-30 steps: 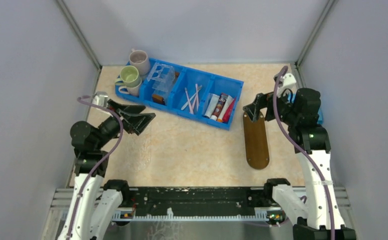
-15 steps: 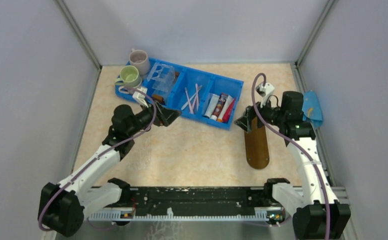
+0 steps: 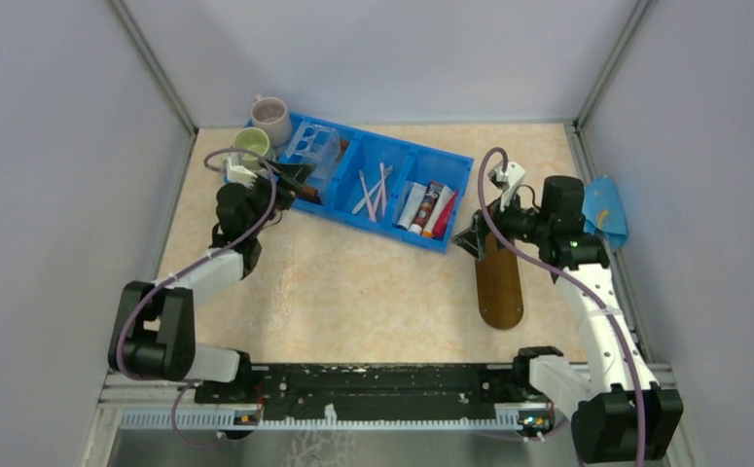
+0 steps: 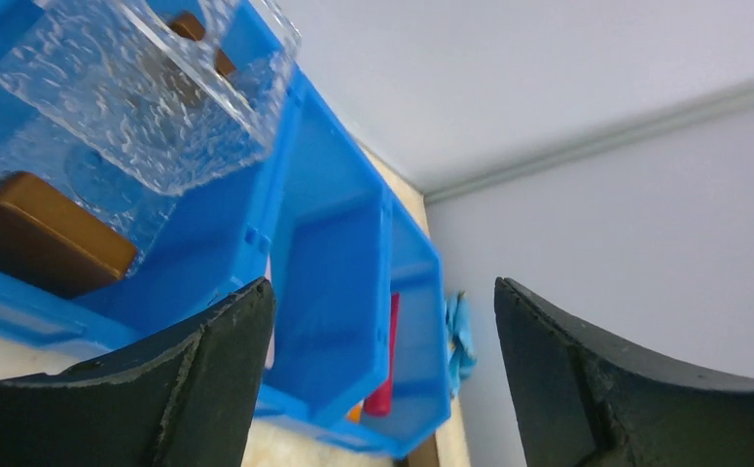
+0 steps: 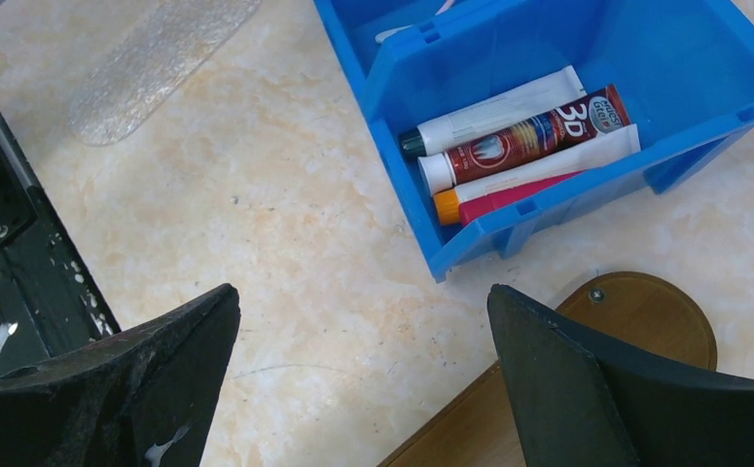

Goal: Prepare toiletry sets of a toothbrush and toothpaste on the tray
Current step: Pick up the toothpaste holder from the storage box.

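Note:
The blue compartment bin [image 3: 353, 185] holds pale pink and white toothbrushes [image 3: 373, 192] in its middle section and several toothpaste tubes [image 3: 429, 207] in its right section. The dark brown oval tray [image 3: 499, 277] lies bare to the right of the bin. My left gripper [image 3: 300, 175] is open at the bin's left end, raised well above the table, with nothing between its fingers. My right gripper [image 3: 472, 241] is open above the tray's far end [image 5: 645, 331]. It hangs just in front of the toothpaste tubes [image 5: 519, 136] and holds nothing.
A clear plastic holder [image 4: 149, 107] and a small brown block [image 4: 47, 233] sit in the bin's left section. Three mugs [image 3: 270, 117] [image 3: 251, 146] stand at the bin's far left. A clear oval mat [image 5: 159, 63] lies on the table. A blue cloth [image 3: 606, 209] lies at the right wall.
My left arm reached forward and slightly right to the bin's left end, and its jaws narrowed slightly. My right gripper shifted left and lower over the tray's far end.

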Available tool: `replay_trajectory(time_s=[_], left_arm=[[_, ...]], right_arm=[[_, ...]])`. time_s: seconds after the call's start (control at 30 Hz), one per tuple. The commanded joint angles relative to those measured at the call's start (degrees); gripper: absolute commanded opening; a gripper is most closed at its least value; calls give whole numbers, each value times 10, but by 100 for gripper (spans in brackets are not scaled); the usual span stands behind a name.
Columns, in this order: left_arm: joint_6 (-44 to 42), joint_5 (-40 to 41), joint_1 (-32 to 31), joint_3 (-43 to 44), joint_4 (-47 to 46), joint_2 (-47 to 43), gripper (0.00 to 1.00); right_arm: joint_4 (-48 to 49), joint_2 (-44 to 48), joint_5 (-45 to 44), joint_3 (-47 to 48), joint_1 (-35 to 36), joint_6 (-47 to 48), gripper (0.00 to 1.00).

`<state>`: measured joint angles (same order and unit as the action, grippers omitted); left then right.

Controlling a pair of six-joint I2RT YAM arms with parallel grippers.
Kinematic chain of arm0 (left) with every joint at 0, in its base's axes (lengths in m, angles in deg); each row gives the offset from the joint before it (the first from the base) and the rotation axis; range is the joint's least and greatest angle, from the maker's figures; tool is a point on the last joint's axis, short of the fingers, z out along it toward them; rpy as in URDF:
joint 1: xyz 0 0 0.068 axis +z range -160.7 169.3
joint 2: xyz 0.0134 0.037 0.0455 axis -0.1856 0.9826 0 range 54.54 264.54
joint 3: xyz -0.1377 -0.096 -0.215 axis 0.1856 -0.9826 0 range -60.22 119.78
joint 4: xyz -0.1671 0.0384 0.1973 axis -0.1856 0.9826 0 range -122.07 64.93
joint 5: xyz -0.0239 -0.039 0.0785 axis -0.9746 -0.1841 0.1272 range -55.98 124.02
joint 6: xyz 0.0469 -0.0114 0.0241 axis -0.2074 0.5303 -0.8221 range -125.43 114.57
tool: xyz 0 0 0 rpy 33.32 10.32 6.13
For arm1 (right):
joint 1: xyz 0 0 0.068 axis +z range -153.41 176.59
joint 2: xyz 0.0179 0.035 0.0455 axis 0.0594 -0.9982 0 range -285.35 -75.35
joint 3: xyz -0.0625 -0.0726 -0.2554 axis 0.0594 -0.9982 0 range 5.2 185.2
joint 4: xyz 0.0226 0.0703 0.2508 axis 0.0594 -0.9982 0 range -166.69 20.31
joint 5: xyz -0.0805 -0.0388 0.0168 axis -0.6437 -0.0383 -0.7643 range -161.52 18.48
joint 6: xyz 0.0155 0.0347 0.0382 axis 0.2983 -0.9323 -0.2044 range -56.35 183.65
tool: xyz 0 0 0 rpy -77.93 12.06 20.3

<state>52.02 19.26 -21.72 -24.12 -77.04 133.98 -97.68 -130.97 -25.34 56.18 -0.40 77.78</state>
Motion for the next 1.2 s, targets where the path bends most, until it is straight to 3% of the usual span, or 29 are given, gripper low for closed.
replay_trajectory(time_s=[0.0, 0.07, 0.13, 0.57, 0.97, 1.17], left_arm=[[71, 116, 6, 61, 106, 0, 89], [76, 162, 7, 102, 202, 10, 89], [83, 188, 7, 128, 243, 28, 88], [92, 174, 7, 196, 196, 143, 75], [95, 153, 9, 240, 109, 239, 55], [90, 157, 9, 252, 83, 263, 50]], right_arm=[[38, 0, 2, 3, 6, 19, 99], [43, -1, 0, 0, 6, 19, 99], [44, -2, 0, -1, 7, 19, 99], [46, -8, -17, -3, 11, 22, 99], [43, -9, -6, -1, 18, 20, 99], [41, -12, -5, 1, 22, 21, 99]])
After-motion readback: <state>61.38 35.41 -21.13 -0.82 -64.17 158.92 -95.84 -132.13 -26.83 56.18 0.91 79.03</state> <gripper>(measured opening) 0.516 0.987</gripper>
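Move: The clear toothpaste holder in the blue box is about 15 cm ahead of the left hand, only 1 cm or so to its left and roughly 9 cm below. The green mug is some 13 cm left of the holder and about level with it; the grey mug is about 11 cm left of it and 10 cm farther out. The toothbrushes lie some 15 cm right of the holder and 9 cm nearer. From the right hand the holder is roughly 28 cm ahead, 35 cm left and 9 cm lower. Heading for the toothpaste holder, the left hand reaches forward about 12 cm, swinging some 4 cm left at first and then sinking about 6 cm. The wrist turns roughly 20 degrees counter-clockwise and tips down nearly as much, bringing the fingers around the holder's near clear plate while they close from nearly wide to about half; whether they touch can't be seen. ##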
